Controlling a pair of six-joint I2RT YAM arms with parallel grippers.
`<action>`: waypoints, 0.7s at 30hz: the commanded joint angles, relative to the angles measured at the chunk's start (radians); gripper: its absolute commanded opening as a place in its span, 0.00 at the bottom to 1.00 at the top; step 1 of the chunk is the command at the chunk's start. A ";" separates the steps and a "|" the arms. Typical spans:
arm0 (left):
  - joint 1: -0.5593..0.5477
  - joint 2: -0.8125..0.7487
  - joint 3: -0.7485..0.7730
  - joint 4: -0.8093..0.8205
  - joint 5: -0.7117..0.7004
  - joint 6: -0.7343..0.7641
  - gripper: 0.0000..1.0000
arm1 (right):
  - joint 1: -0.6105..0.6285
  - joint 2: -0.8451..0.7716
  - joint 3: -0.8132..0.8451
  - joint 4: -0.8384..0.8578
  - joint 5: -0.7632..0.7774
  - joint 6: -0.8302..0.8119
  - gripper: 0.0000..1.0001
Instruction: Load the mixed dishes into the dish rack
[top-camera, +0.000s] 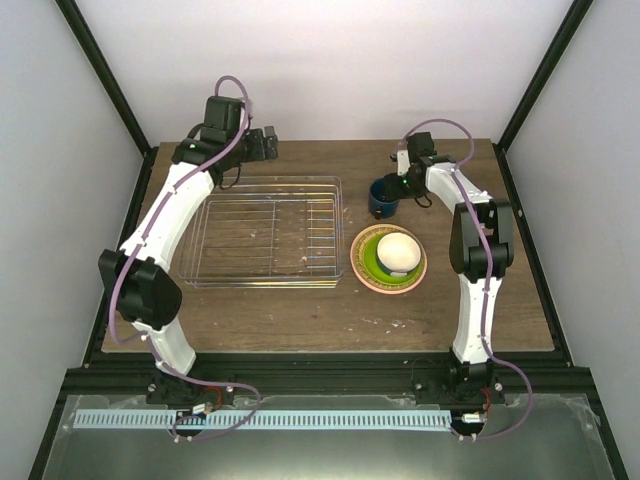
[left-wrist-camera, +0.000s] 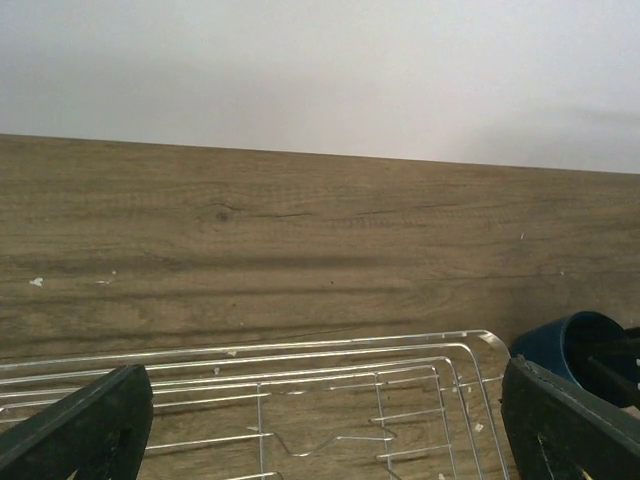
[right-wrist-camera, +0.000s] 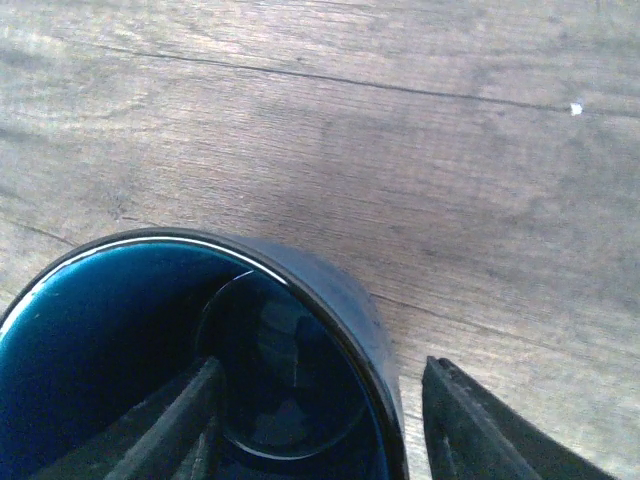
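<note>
The dark blue mug (top-camera: 384, 197) stands upright on the table, right of the dish rack (top-camera: 265, 232). My right gripper (top-camera: 402, 183) is open and straddles the mug's wall (right-wrist-camera: 330, 300): one finger (right-wrist-camera: 190, 410) is inside the cup, and the other finger (right-wrist-camera: 470, 420) is outside, a little apart from the wall. Near the mug, a salmon-pink plate (top-camera: 361, 272) carries a lime-green plate (top-camera: 373, 262) and a white-topped bowl (top-camera: 399, 250). The silver wire rack holds nothing. My left gripper (top-camera: 265, 145) hangs open over the rack's far edge (left-wrist-camera: 300, 348).
The mug (left-wrist-camera: 575, 345) also shows at the right edge of the left wrist view, beyond the rack's far right corner. A bare strip of wooden table (left-wrist-camera: 300, 230) runs between the rack and the white back wall. Black frame posts stand at the table's sides.
</note>
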 joint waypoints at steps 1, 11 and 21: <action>-0.005 0.017 0.006 -0.009 0.032 -0.014 0.96 | 0.009 0.017 0.001 0.031 -0.011 0.006 0.50; -0.005 0.037 0.013 -0.024 0.041 -0.012 0.96 | 0.009 0.025 -0.005 0.060 -0.003 0.009 0.32; -0.003 0.084 0.084 -0.068 0.109 -0.047 0.96 | 0.009 0.002 -0.003 0.103 0.053 0.036 0.01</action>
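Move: Just to the left of the right hand is the blue mug, its middle about 4 cm left, level fore and aft, and some 3 cm below; its near side wall already stands between the open fingers. The plates lie about 17 cm back and 4 cm left of that hand, the bowl on them about 15 cm back and 1 cm left. The rack's middle is roughly 42 cm left and 10 cm back. From the left hand the mug is some 41 cm right, 3 cm ahead, 26 cm below. Closing from a little over half open to nearly shut, the right fingers pinch the mug's right-hand wall at the rim, one finger inside the mug and one outside. Meanwhile the right hand eases forward about 1 cm and stays low, its wrist barely turning. The left hand, wide open, sinks about 1.5 cm and drifts 1.5 cm right. ##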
